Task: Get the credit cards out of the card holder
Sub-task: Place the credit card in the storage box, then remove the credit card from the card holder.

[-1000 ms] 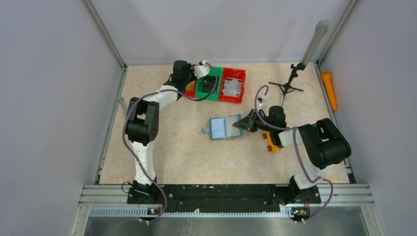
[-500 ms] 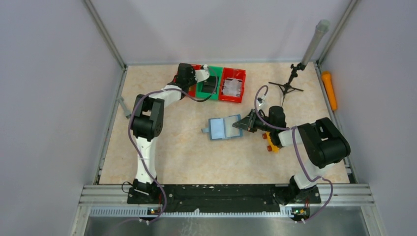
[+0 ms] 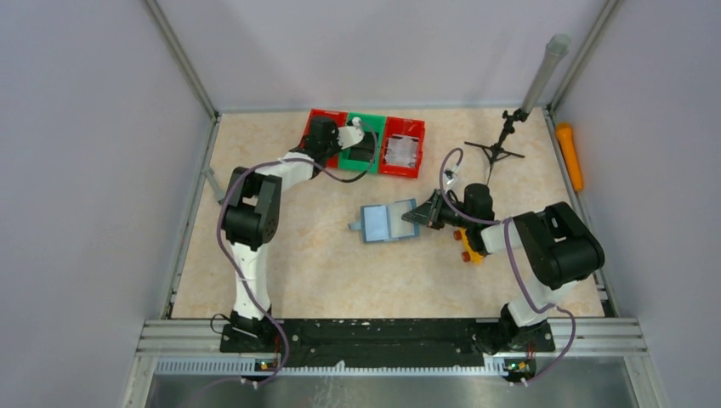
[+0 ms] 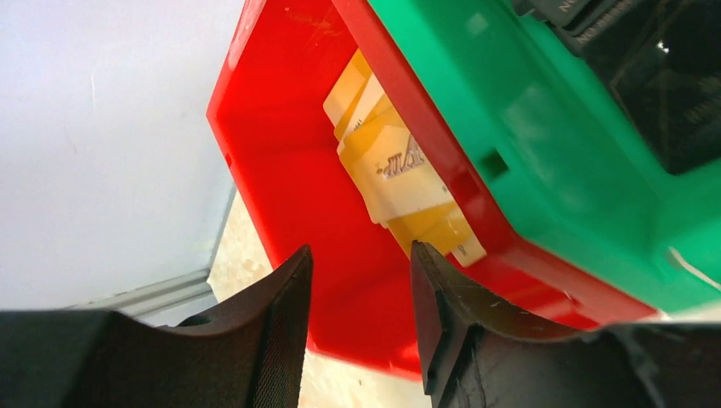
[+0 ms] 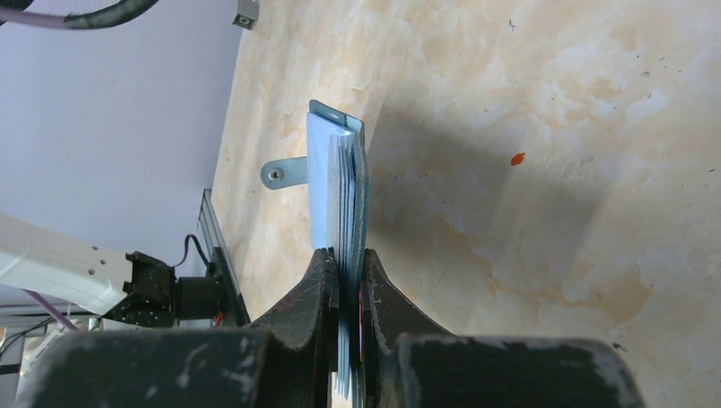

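The teal-blue card holder (image 3: 384, 221) is held open above mid-table. My right gripper (image 3: 422, 215) is shut on its right edge. In the right wrist view the card holder (image 5: 338, 183) shows edge-on between the fingers of the right gripper (image 5: 349, 265), and I cannot make out any cards inside it. My left gripper (image 3: 350, 133) hangs over the bins at the back. The wrist view shows the left gripper (image 4: 361, 253) open and empty above a red bin (image 4: 281, 127) with cream and yellow cards (image 4: 393, 166). Dark flat cards (image 3: 364, 148) lie in the green bin (image 3: 349, 158).
A second red bin (image 3: 401, 149) with pale contents stands right of the green bin (image 4: 544, 127). A yellow-orange toy block (image 3: 467, 245) lies under my right arm. A black tripod stand (image 3: 502, 146) and an orange cylinder (image 3: 570, 155) are at the back right.
My left gripper has opened and shifted slightly toward me, uncovering the left red bin. The right arm and the card holder have not moved.
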`<state>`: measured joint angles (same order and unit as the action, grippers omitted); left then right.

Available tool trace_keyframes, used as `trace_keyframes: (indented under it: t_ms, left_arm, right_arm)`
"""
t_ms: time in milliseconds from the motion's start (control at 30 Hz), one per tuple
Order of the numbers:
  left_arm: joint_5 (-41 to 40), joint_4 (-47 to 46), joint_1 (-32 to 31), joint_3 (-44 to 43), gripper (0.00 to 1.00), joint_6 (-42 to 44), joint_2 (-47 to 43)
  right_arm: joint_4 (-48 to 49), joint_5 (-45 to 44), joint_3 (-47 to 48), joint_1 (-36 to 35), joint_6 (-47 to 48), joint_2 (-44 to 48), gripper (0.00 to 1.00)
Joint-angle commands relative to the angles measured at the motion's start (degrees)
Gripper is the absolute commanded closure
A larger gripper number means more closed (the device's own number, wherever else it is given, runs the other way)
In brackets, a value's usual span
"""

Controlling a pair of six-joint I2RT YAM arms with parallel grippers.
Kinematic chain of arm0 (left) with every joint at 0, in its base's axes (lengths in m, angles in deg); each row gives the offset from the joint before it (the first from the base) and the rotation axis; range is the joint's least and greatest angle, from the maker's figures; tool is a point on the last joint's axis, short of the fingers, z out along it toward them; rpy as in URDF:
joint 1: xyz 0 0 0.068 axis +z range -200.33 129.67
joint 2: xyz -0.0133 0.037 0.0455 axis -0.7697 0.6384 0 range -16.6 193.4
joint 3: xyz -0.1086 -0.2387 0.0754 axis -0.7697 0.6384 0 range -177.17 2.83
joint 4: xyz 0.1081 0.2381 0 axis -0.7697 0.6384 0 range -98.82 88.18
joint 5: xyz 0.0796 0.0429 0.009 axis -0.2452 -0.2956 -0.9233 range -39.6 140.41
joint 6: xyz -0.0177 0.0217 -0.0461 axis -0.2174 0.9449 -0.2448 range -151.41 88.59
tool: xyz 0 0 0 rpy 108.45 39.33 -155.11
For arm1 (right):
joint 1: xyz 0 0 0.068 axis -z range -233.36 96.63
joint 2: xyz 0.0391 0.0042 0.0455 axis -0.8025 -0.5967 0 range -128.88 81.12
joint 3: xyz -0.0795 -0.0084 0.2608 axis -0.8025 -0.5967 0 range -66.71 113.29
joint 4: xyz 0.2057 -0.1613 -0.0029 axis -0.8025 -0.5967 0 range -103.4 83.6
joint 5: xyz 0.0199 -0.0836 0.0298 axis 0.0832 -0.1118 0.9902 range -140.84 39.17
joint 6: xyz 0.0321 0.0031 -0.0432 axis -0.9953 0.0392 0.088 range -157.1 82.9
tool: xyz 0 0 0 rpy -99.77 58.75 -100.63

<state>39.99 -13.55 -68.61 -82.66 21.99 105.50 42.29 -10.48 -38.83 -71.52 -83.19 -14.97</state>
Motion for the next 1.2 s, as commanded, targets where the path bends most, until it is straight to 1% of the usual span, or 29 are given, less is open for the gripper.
trace_keyframes:
  t_ms: [0, 67, 167, 267, 333, 367, 400, 433, 500, 533, 567, 600, 633, 667, 733, 800, 867, 933, 1033, 1067, 1167]
  left_arm:
    - [-0.62, -2.30, -1.12, 4.61, 0.49, -6.81, -9.99]
    - [-0.04, -2.26, -1.14, 7.58, 0.47, -10.77, -13.93]
    - [0.81, 1.00, -1.36, 11.30, 0.45, -16.36, -19.80]
    - [-0.47, 1.72, -1.78, 16.02, 0.38, -24.87, -27.45]
    - [-0.85, 1.95, -1.84, 18.74, 0.35, -32.87, -31.91]
    - [-0.65, 3.28, -1.88, 19.61, 0.28, -36.78, -33.90]
    - [-0.63, 3.99, -1.92, 20.46, 0.12, -41.35, -35.91]
    - [-0.29, 4.41, -1.89, 21.37, 0.03, -45.53, -37.55]
    - [0.26, 6.45, -1.90, 23.14, 0.01, -53.23, -40.67]
    - [-1.66, 6.58, -1.92, 24.13, 0.01, -59.01, -41.92]
    - [-7.87, 8.17, -1.91, 24.91, 0.01, -69.48, -42.90]
    - [-13.21, 14.96, -1.76, 24.27, 0.01, -81.83, -43.55]
    - [-13.97, 21.73, -1.50, 23.81, 0.01, -91.28, -43.69]
    - [-8.90, 22.49, -1.16, 24.65, 0.01, -93.09, -43.78]
    - [7.45, 16.98, -1.04, 28.62, 0.03, -90.40, -44.15]
    - [20.54, 7.86, -1.13, 35.04, 0.03, -92.60, -44.47]
    - [29.66, -2.64, -1.34, 41.60, 0.01, -94.34, -44.38]
    - [34.24, -7.06, -2.19, 44.26, 0.01, -93.41, -43.86]
    - [33.76, -5.80, -4.78, 44.66, 0.01, -89.59, -42.93]
    - [33.48, -7.52, -5.62, 45.37, 0.01, -89.23, -42.62]
    - [36.04, -16.11, -7.56, 49.59, 0.01, -89.83, -42.27]
  right_arm:
    - [3.56, 0.30, 1.79, 0.15, 1.04, 0.47, 1.00]
    - [3.41, 0.04, 1.75, 0.22, 1.44, 0.47, 1.00]
    - [3.53, 0.05, 1.73, 0.17, 1.53, 0.44, 1.00]
    - [4.81, 0.40, 1.34, 0.22, 0.85, 0.39, 1.00]
    - [4.80, 0.42, 1.26, 0.19, 0.95, 0.62, 1.00]
    - [4.64, 0.29, 1.29, 0.22, 1.04, 0.78, 1.00]
    - [4.40, 0.17, 1.28, 0.24, 1.36, 0.93, 1.00]
    - [4.12, 0.02, 1.29, 0.23, 1.65, 1.10, 1.00]
    - [3.96, -0.08, 1.18, 0.22, 1.88, 1.28, 1.00]
    - [4.08, -0.03, 1.13, 0.22, 1.95, 1.34, 1.00]
    - [4.32, -0.02, 1.06, 0.22, 1.95, 1.47, 1.00]
    - [4.49, 0.00, 0.92, 0.28, 1.96, 1.66, 1.00]
    - [4.73, -0.06, 0.82, 0.27, 2.03, 1.87, 1.00]
    - [4.56, -0.29, 0.74, 0.27, 2.17, 2.02, 1.00]
    - [4.36, -0.71, 0.60, 0.23, 2.55, 2.30, 1.00]
    - [5.08, -0.58, 0.44, 0.34, 2.37, 2.19, 1.00]
    - [5.87, -0.37, 0.24, 0.44, 2.03, 2.00, 1.00]
    - [7.16, -0.05, -0.05, 0.53, 1.25, 1.79, 1.00]
    - [13.64, 1.55, -0.98, 0.56, -2.90, -0.37, 1.00]
    - [16.21, 2.22, -1.27, 0.61, -4.40, -1.25, 1.00]
    - [21.95, 4.02, -1.40, 0.66, -8.04, -4.14, 1.00]
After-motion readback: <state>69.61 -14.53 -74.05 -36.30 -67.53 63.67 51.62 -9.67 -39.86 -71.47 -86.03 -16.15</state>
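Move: The left hand, empty after leaving its card, hangs over the left red compartment, whose middle is about 6 cm below it and within a centimetre or so ahead and to the left. The green compartment is level with that one, some 11 cm to the hand's right. It heads for the open card holder, roughly 30 cm back, 20 cm right and about 1 cm lower. From the right hand gripping the holder, its middle lies about 8 cm left, 2 cm back and 2 cm below. Back from the storage box, the left arm swings in a quick arc of about 27 cm, first rising some 14 cm, then dropping to its starting height while veering 10 cm right towards the card holder's left edge. On the way the wrist rolls about a quarter turn, left side down, and the fingers go from half to wide open. The right hand keeps its pinch on the holder and lifts a little at the end. ##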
